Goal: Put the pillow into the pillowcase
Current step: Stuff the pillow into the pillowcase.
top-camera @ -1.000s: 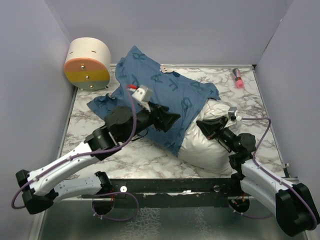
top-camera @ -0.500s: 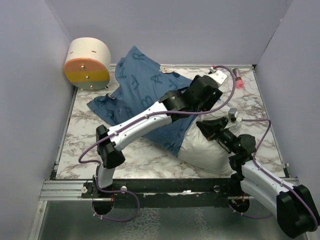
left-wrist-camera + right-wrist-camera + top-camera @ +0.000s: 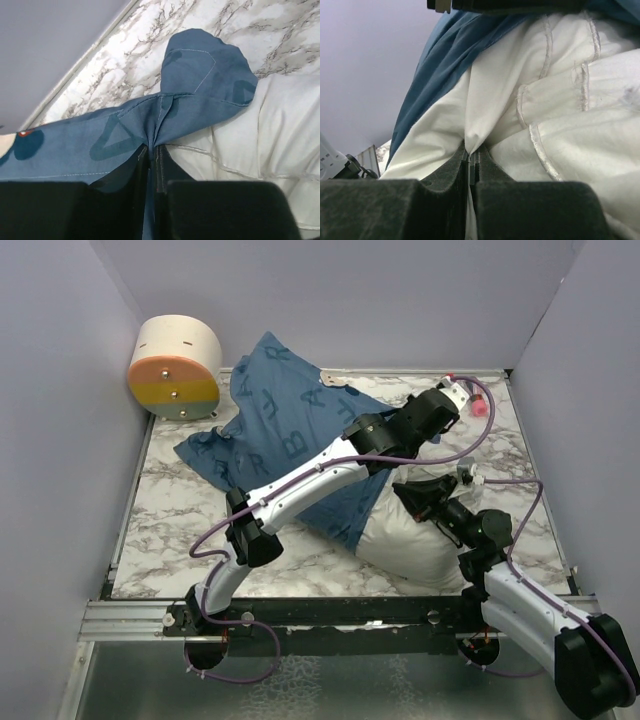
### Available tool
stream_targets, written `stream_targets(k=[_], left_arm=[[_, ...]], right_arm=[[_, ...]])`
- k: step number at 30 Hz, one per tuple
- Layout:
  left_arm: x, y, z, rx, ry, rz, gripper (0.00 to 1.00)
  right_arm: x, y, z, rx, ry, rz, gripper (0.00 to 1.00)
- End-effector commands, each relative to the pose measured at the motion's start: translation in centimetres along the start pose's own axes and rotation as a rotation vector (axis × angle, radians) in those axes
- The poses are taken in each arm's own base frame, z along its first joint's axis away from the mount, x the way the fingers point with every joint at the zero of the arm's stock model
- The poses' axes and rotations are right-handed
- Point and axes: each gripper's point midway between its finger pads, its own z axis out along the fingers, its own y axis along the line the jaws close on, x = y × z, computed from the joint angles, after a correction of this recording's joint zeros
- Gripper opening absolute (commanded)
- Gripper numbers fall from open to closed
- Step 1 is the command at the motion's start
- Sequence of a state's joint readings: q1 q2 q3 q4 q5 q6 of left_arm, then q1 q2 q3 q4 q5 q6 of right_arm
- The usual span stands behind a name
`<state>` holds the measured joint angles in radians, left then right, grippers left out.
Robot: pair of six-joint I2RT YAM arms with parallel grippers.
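The dark blue pillowcase (image 3: 290, 430) lies spread over the back of the table, and its right part covers the top of the white pillow (image 3: 420, 540). My left gripper (image 3: 412, 440) reaches across to the pillowcase's right edge. In the left wrist view this gripper (image 3: 152, 150) is shut on a gathered fold of the pillowcase (image 3: 200, 85), right beside the pillow (image 3: 260, 135). My right gripper (image 3: 415, 495) sits on the pillow's upper side. Its jaws (image 3: 472, 152) are shut on a pinch of the pillow's (image 3: 560, 110) white fabric, with the pillowcase (image 3: 445, 55) just beyond.
A round wooden drum (image 3: 175, 365) with an orange and yellow face stands at the back left corner. A small pink item (image 3: 478, 405) lies at the back right, close to my left wrist. Lilac walls enclose the marble table (image 3: 180, 500) on three sides.
My left arm swung from the pillowcase's middle to its right edge and closed on a fold there. The right arm and the pillow stayed put.
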<state>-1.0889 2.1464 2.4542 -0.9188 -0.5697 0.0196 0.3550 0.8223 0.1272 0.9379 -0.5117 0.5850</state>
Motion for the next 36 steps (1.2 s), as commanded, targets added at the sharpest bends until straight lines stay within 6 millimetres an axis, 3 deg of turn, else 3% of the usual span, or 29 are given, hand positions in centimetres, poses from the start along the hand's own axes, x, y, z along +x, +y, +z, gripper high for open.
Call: stream_targets(k=[1,6,10,13,15,18,20,23,26,28,31,34,36], left_arm=[[-2.3,1.2,-0.6,-0.042,-0.065,0.0,0.03],[-5.9,-2.9,-3.5,0.256,-0.198,-0.131,0.0],[-8.5,-6.6,-7.2,0.548,-0.302,-0.251,0.0],[-10.6,-7.2,-11.0,0.683,-0.391,-0.33,0.0],[-11.0,-6.7,-13.1,0.722,-0.437,-0.382,0.0],[-8.2,-5.7,-13.9,0.707,-0.478,-0.494,0.0],[-3.7,-4.5,-11.3,0.639,-0.436,-0.593,0.0],[5.4,-3.7,-6.0,0.604,-0.292,-0.762,0.0],[10.9,-3.6,-3.5,0.572,-0.219,-0.84,0.0],[12.8,-3.4,-2.7,0.547,-0.196,-0.853,0.0],[14.2,-2.8,-2.1,0.522,-0.178,-0.866,0.0],[14.8,-2.4,-1.9,0.508,-0.174,-0.872,0.0],[15.0,-2.1,-2.0,0.504,-0.176,-0.873,0.0]], right_arm=[[7.3,-0.4,-2.4,0.035,0.253,0.149,0.01],[6.2,-1.2,-1.6,0.072,0.228,0.122,0.01],[2.1,-2.5,1.6,0.122,0.133,0.078,0.02],[-1.3,-3.4,4.4,0.152,0.053,0.05,0.01],[-2.4,-4.3,5.7,0.176,0.029,0.052,0.02],[-0.7,-4.9,5.8,0.172,0.076,0.048,0.04],[0.8,-4.5,4.5,0.146,0.094,0.032,0.06],[2.0,-3.3,1.9,0.127,0.131,-0.019,0.19],[1.4,-1.5,0.2,0.093,0.167,-0.081,0.29],[0.4,-0.2,-0.8,0.091,0.18,-0.084,0.35],[-2.2,3.5,-1.7,-0.007,0.124,-0.075,0.41],[-7.0,5.6,-1.8,0.005,0.064,-0.113,0.51],[-9.9,5.2,-1.8,0.106,0.051,-0.136,0.62]])
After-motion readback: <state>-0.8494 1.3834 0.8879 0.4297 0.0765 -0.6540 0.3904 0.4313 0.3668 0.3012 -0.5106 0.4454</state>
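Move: The edge of the pillowcase's mouth is right between the left fingers, which are already nearly shut on it. The bare bulk of the pillow sits about 12 cm back from there, 3 cm to the right and 17 cm lower; the spread-out case lies some 20 cm to the left, 4 cm farther out and 22 cm down. From the right hand, still gripping the pillow, that edge is about 10 cm ahead, 1 cm left and 8 cm up. The left fingers finish closing on the pillowcase's edge and keep the pinch, first dragging it back and rightward, then sweeping it about 10 cm left and down, the wrist rolling some 60 degrees until the fingers point right and level. The right hand pushes the gripped pillow about 5 cm forward and up towards the case, then opens, lets go and backs off some 9 cm while rising. ##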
